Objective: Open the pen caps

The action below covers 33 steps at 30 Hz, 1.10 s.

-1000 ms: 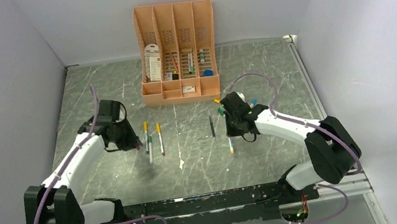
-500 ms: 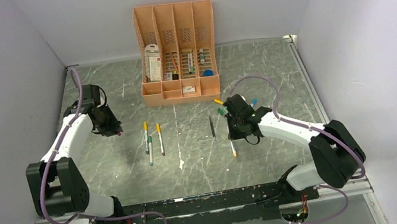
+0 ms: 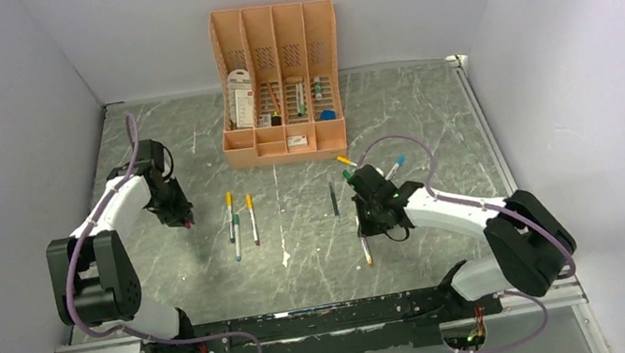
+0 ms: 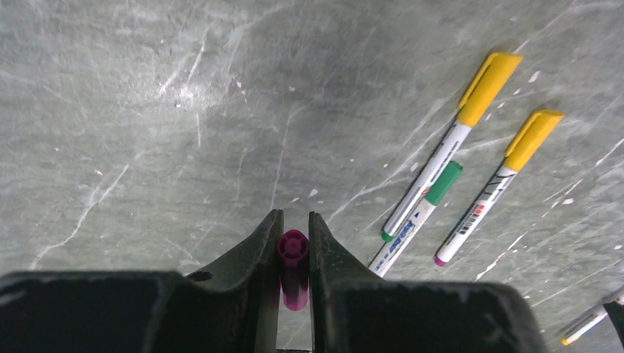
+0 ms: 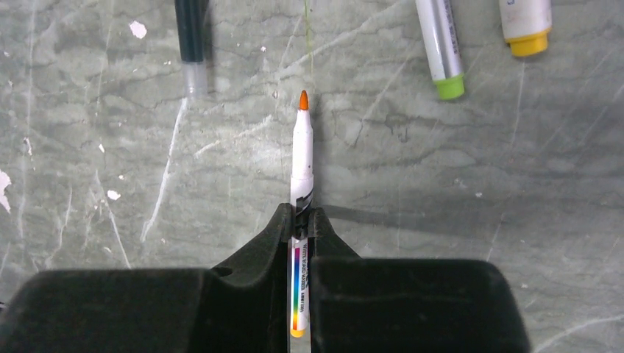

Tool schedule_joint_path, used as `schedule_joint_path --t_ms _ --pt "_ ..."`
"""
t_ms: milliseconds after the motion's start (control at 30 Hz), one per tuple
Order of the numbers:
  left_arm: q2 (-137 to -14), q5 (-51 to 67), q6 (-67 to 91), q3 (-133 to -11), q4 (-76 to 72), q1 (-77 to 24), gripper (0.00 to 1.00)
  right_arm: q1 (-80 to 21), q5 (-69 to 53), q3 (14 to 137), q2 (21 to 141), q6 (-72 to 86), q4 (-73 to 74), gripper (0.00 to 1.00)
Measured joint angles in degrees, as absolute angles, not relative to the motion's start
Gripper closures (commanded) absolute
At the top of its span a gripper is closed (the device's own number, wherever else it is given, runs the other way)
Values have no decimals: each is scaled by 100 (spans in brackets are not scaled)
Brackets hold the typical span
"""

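Observation:
My left gripper (image 4: 294, 220) is shut on a purple pen cap (image 4: 293, 257), held just above the table at the left (image 3: 187, 221). To its right lie three pens: two with yellow caps (image 4: 489, 77) (image 4: 533, 136) and one with a green cap (image 4: 444, 182); they show in the top view too (image 3: 240, 218). My right gripper (image 5: 301, 213) is shut on the white barrel of an uncapped pen (image 5: 302, 147) with a bare orange tip. In the top view this pen (image 3: 365, 249) sticks out from the right gripper (image 3: 367, 223).
A black pen (image 5: 190, 29) lies left of the right gripper, and two pen ends, light green (image 5: 441, 44) and yellow (image 5: 526, 26), lie beyond it. The peach-orange organiser (image 3: 280, 82) stands at the back. A white scrap (image 3: 286, 258) lies near the middle.
My left arm swung left, away from the three pens, carrying the purple cap. My right gripper shifted towards the near edge with the uncapped pen.

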<state>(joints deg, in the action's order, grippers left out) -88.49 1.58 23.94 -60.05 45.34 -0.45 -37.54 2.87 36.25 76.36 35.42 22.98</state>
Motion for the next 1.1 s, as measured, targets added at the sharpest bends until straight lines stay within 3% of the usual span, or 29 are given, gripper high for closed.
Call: schedule_joint_path --t_ms 400,833,1100 --pt "-8934 506 2425 -5481 4506 -242 93 -3710 569 4469 8412 3201 2193 100" --pt "-10650 189 2416 -8630 4576 -268 93 -3190 642 5725 9456 2589 2174 100" --pt "-11522 178 2327 -8536 4438 -272 91 -2873 598 6742 10335 2228 2130 100"
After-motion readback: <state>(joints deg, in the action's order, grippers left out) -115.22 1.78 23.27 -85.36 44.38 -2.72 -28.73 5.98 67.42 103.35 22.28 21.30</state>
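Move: The uncapped pen, pinched in the right hand, is bound for clear table about 16 cm ahead, 2 cm left and 3 cm below. The black pen is some 10 cm ahead and 6 cm left of this hand, the green-capped pen 11 cm ahead and 2 cm right. The magenta cap in the left hand is bound for bare table about 12 cm ahead, 2 cm right and 6 cm down; the nearest yellow-capped pen is 2 cm ahead and 10 cm right of that hand. The uncapped pen, tip outward, goes forward about 16 cm in the right hand's steady pinch, slightly left and up, to over the gap between the black and green-capped pens; the wrist tilts its fingers outward some 10 degrees. The magenta cap, still gripped by the left hand, first dips back about 4 cm, then arcs forward and up past the yellow-capped pen, and finally sinks towards the table, ending about 11 cm farther out. ##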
